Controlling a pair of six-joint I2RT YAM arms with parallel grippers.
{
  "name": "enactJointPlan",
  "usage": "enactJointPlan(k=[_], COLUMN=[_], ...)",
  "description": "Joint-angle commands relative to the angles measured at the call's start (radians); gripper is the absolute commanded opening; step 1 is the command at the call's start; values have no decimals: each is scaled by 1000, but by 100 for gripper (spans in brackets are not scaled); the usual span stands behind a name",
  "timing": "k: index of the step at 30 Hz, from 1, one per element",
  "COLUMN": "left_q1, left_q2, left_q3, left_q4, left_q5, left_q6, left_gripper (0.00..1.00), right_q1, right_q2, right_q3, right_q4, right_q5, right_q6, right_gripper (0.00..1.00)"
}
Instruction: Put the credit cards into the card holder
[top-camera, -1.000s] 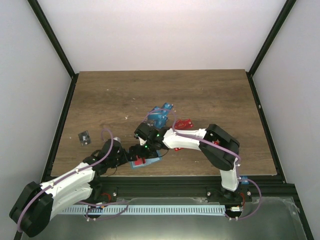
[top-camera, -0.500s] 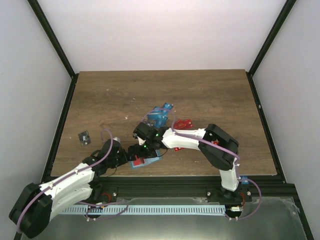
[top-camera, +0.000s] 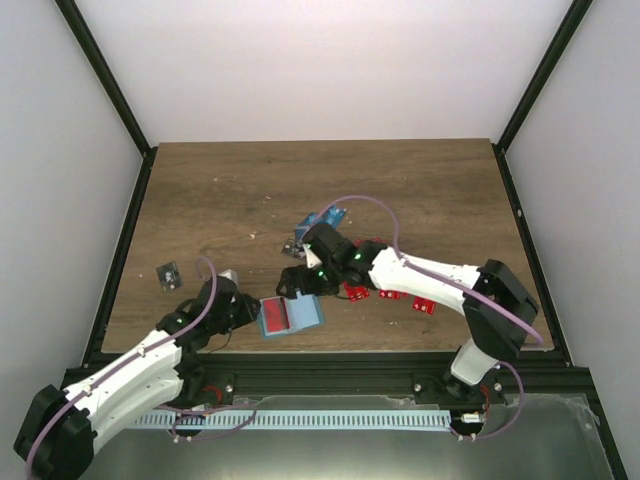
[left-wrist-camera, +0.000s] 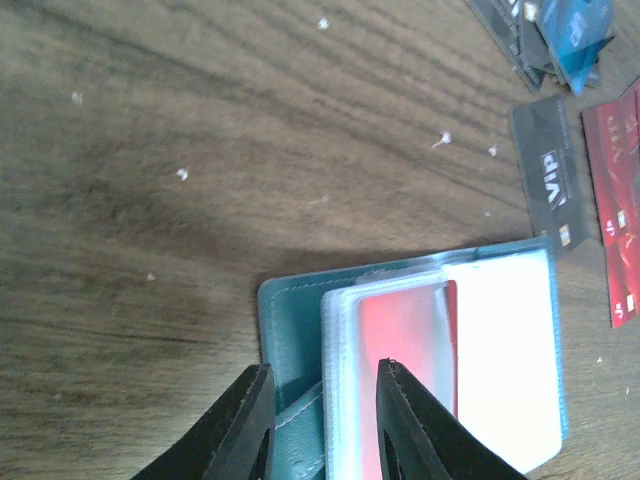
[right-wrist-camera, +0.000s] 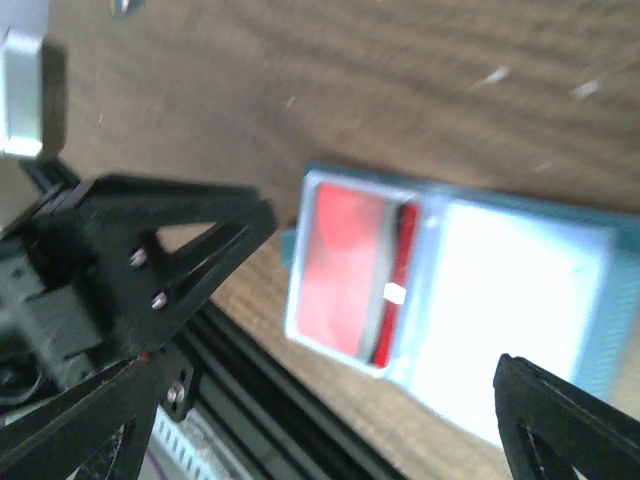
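The teal card holder (top-camera: 305, 316) lies open near the table's front edge, a red card (top-camera: 273, 317) in its left clear sleeve. In the left wrist view my left gripper (left-wrist-camera: 323, 395) straddles the edge of the holder (left-wrist-camera: 288, 330), jaws apart, one finger (left-wrist-camera: 400, 420) over the sleeved red card (left-wrist-camera: 410, 335). My right gripper (top-camera: 296, 282) hovers wide open just behind the holder; in its wrist view the holder (right-wrist-camera: 612, 330) and red card (right-wrist-camera: 345, 265) lie below. Loose red cards (top-camera: 388, 290), blue cards (top-camera: 322, 222) and a black card (left-wrist-camera: 550, 170) lie behind.
A black card (top-camera: 170, 275) lies alone at the left of the table. Another red card (top-camera: 426, 304) lies under the right arm. The black frame rail (top-camera: 400, 365) runs close in front of the holder.
My left gripper's jaws have parted on the holder's edge. The right arm has lifted off the holder and swung back and right, uncovering the red cards.
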Motion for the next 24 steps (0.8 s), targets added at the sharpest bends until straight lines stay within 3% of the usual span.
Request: enactJointPlan(k=[1,8,14,21,24], left_q1=[-3,1,15,52,74], left_q2=[15,182,487,919,1035], left_q3=[79,258,469,817,916], left_q4=[-20,19,133,126,107], left_q5=[-42,-97,-28,176,237], left_q6=[25,146,276,446,479], left_gripper=[32,41,49,49,49], right_q1=[-106,-320,-451,-470,-470], right_q2=[-27,1,104,191,216], right_q3=[-23,-27,-9,-32,-54], right_q4=[-29,82,197,374,432], right_q5=[91,92,-29,-178,-214], right_q6=[-33,-33,36,168,217], right_gripper=[93,92,87,76,71])
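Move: The blue cards are the target: the nearest of the pile lies about 18 cm ahead and 17 cm right of the left hand, 4 cm lower; from the right hand, some 18 cm ahead, 5 cm right and 12 cm below. Short of it by about 9 cm and 1 cm left of it lies a lone black card; red cards sit roughly 11 cm ahead and 12 cm right of the right hand. The open card holder is 1 cm back and 3 cm left of that hand. Swing both grippers away from the card holder to the blue pile. Bring the left one up about 7 cm early, forward 18 cm and right 12 cm, opening its fingers halfway and turning clockwise. Send the right one forward some 18 cm and rightward, easing slightly left at the end, sinking late, turning nearly 30 degrees clockwise and narrowing its wide-open fingers a little. Touch no card yet. ##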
